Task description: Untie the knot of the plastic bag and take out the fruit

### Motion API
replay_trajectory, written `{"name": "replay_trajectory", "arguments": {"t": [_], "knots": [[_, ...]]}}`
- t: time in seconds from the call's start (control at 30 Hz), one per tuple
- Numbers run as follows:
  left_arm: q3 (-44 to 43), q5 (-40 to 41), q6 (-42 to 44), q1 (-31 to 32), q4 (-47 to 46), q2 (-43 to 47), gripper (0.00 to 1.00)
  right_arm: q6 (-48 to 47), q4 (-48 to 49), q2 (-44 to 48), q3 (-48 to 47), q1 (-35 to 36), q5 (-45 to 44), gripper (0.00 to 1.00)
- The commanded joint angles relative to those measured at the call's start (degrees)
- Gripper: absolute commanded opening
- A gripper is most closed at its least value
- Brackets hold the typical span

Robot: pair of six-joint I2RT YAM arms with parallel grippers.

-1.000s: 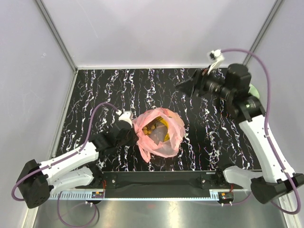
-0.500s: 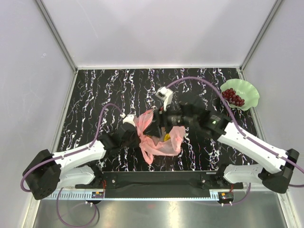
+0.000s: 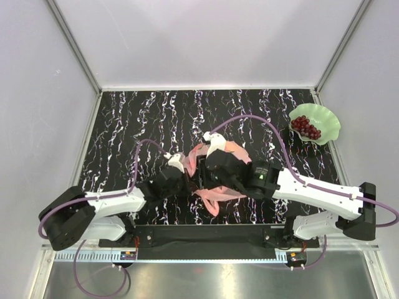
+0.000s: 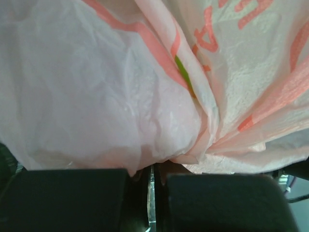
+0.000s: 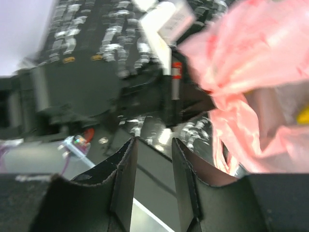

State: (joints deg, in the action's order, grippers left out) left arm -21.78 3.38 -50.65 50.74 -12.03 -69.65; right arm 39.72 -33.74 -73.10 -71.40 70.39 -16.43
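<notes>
The pink plastic bag (image 3: pixel 219 190) lies crumpled at the table's middle, partly under my right arm. My left gripper (image 4: pixel 151 169) is shut on a gathered fold of the plastic bag (image 4: pixel 145 87), which fills the left wrist view. In the top view the left gripper (image 3: pixel 186 175) sits at the bag's left edge. My right gripper (image 5: pixel 152 142) hangs over the left part of the plastic bag (image 5: pixel 256 58), jaws parted with nothing between them. A yellow bit of fruit (image 5: pixel 303 115) shows through the bag. Dark red grapes (image 3: pixel 306 126) lie on the green plate (image 3: pixel 329 118).
The green plate stands at the back right corner, near the right wall. The black rail (image 3: pixel 212 233) with both arm bases runs along the near edge. The left arm's wrist (image 5: pixel 166 92) lies close ahead of my right fingers.
The right arm swung from the back right corner down over the bag, and its jaws narrowed. The left arm pushed right with the bag, which is now more squashed.
</notes>
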Motion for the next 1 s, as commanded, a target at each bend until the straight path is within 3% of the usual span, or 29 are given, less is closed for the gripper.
{"name": "replay_trajectory", "arguments": {"t": [0.0,0.2,0.43,0.6,0.7,0.8,0.97], "knots": [[-2.7,-1.3,-3.6,1.7,-11.3,-3.2,0.0,9.2,-9.1,-0.1,0.5,1.7,-14.0,0.41],[-6.6,-1.2,-5.0,3.6,-13.3,-7.2,0.0,19.3,-10.0,8.3,11.0,2.9,-20.4,0.43],[-10.4,-0.4,-5.0,5.2,-12.0,-8.7,0.0,19.3,-2.1,11.3,20.7,2.9,-26.3,0.49],[-12.1,0.2,-4.5,6.4,-8.8,-10.3,0.0,22.7,-0.3,10.7,23.9,2.1,-38.8,0.55],[-12.1,0.4,-4.3,6.8,-7.6,-10.8,0.0,16.6,5.9,10.0,25.3,-4.2,-34.8,0.6],[-11.4,0.8,-4.3,7.1,-6.7,-10.6,0.0,10.7,18.4,9.3,28.5,-11.6,-27.1,0.64],[-10.9,2.2,-4.2,7.1,-4.7,-8.7,0.0,7.7,26.3,5.1,31.0,-18.1,-17.4,0.64]]}}
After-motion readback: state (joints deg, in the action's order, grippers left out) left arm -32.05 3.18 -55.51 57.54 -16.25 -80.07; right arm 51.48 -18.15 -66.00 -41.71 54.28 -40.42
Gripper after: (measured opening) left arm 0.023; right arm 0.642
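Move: Inside the open bag, the bunch of small yellow fruit lies about 13 cm ahead of the right hand, 1 cm to its right and some 22 cm below. The banana is roughly 12 cm ahead and 10 cm to the right of that hand, equally low. From the left hand, which already pinches the bag's near-left edge, the bunch is about 9 cm ahead, 7 cm right and 3 cm lower. Swinging right and down over the bag, the right hand travels about 14 cm rightward and 11 cm down, then reaches some 10 cm forward towards the fruit bunch, turning about 40 degrees clockwise while its part-open fingers spread wider. The left hand keeps its pinch and drags the bag edge about 7 cm right, rising slightly. ##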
